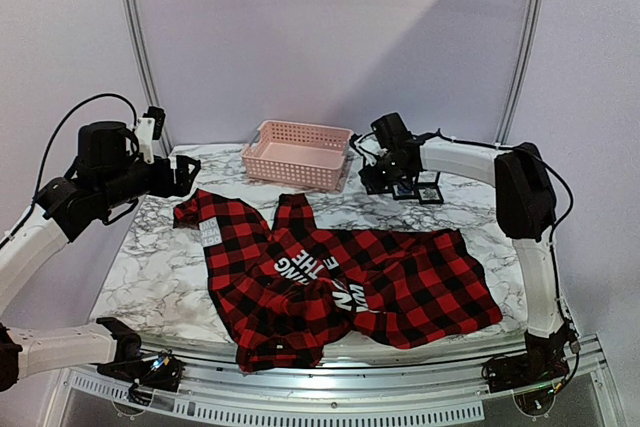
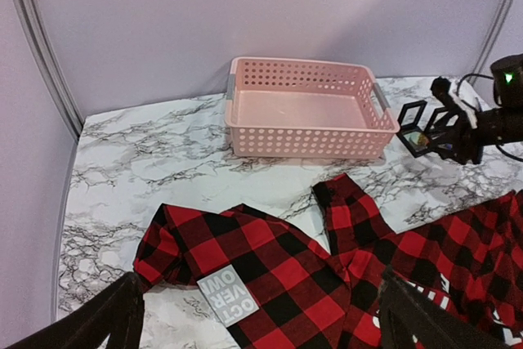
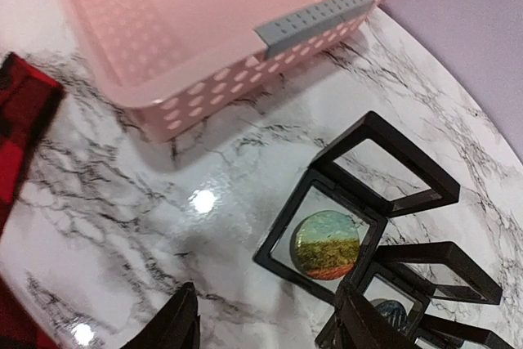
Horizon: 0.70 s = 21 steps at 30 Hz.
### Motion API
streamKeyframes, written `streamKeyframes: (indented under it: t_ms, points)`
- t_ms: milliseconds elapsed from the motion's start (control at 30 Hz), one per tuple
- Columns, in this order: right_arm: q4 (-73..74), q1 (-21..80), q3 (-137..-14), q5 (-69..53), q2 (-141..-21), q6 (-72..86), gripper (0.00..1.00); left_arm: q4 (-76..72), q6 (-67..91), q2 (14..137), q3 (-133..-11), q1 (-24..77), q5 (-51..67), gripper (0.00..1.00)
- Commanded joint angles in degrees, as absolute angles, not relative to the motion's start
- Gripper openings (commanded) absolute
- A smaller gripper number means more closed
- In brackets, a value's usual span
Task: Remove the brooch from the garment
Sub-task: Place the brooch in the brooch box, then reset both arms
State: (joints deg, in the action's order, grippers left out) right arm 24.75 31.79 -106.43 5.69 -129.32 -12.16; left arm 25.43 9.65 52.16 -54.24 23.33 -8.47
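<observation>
The brooch [image 3: 327, 244], a round disc with a painted landscape, lies inside a shallow black display case [image 3: 282, 263] on the marble, apart from the garment. My right gripper [image 3: 270, 324] hovers just above it, open, with nothing between the fingers; its right finger [image 3: 368, 324] stands over the case's near corner. The garment [image 1: 340, 277], a red-and-black plaid shirt with white lettering, lies crumpled across the table's middle and front. Its white label [image 2: 227, 296] shows under my left gripper [image 2: 265, 320], which hangs wide open and empty above the shirt's left end.
A pink perforated basket [image 1: 300, 129] stands at the back centre, empty, just left of the cases. More black cases [image 3: 425, 275] with lifted lids cluster right of the brooch's case. Grey panels close the back and sides. The shirt's corner [image 3: 20, 112] lies left of the right gripper.
</observation>
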Motion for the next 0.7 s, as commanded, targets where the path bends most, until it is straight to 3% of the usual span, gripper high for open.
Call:
streamKeyframes:
  t_ms: [0,333,667]
  points:
    - [20.93,31.54,-101.39,-3.28,-120.29,-7.5,0.58,26.33,9.32,52.76,-53.62,22.62,-9.54,1.0]
    - [16.55,30.26,-89.77,-4.67,-108.86,4.98,0.77,26.15,10.52,54.61,-53.67,18.32,-10.54,1.0]
    - [10.54,18.66,-71.79,-6.59,-95.61,11.89,0.8,24.08,15.49,56.66,-52.85,6.27,-4.16,1.0]
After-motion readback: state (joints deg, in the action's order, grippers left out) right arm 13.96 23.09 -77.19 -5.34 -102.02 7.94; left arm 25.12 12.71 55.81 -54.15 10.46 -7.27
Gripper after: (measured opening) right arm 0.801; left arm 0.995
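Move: The brooch already lies in the left brooch box, about 3 cm ahead of the right hand, 3 cm to its right and 6 cm below. The middle box stands roughly 8 cm to the right of that brooch and 1 cm nearer, the right box some 16 cm to the right of it and 3 cm nearer; the pink basket's middle is about 24 cm left of it and 8 cm farther out. From the left hand the brooch lies some 24 cm ahead, 44 cm right and 26 cm below. The brooch in the left box is left behind, already free, as the right hand lifts about 10 cm while drawing back some 5 cm, its fingers opening wider. The hand then swings about 9 cm right, sinking slightly, its left side rolled up by about 25 degrees. The empty left hand, fingers still wide, drifts some 7 cm left and a little forward, turning counter-clockwise. ##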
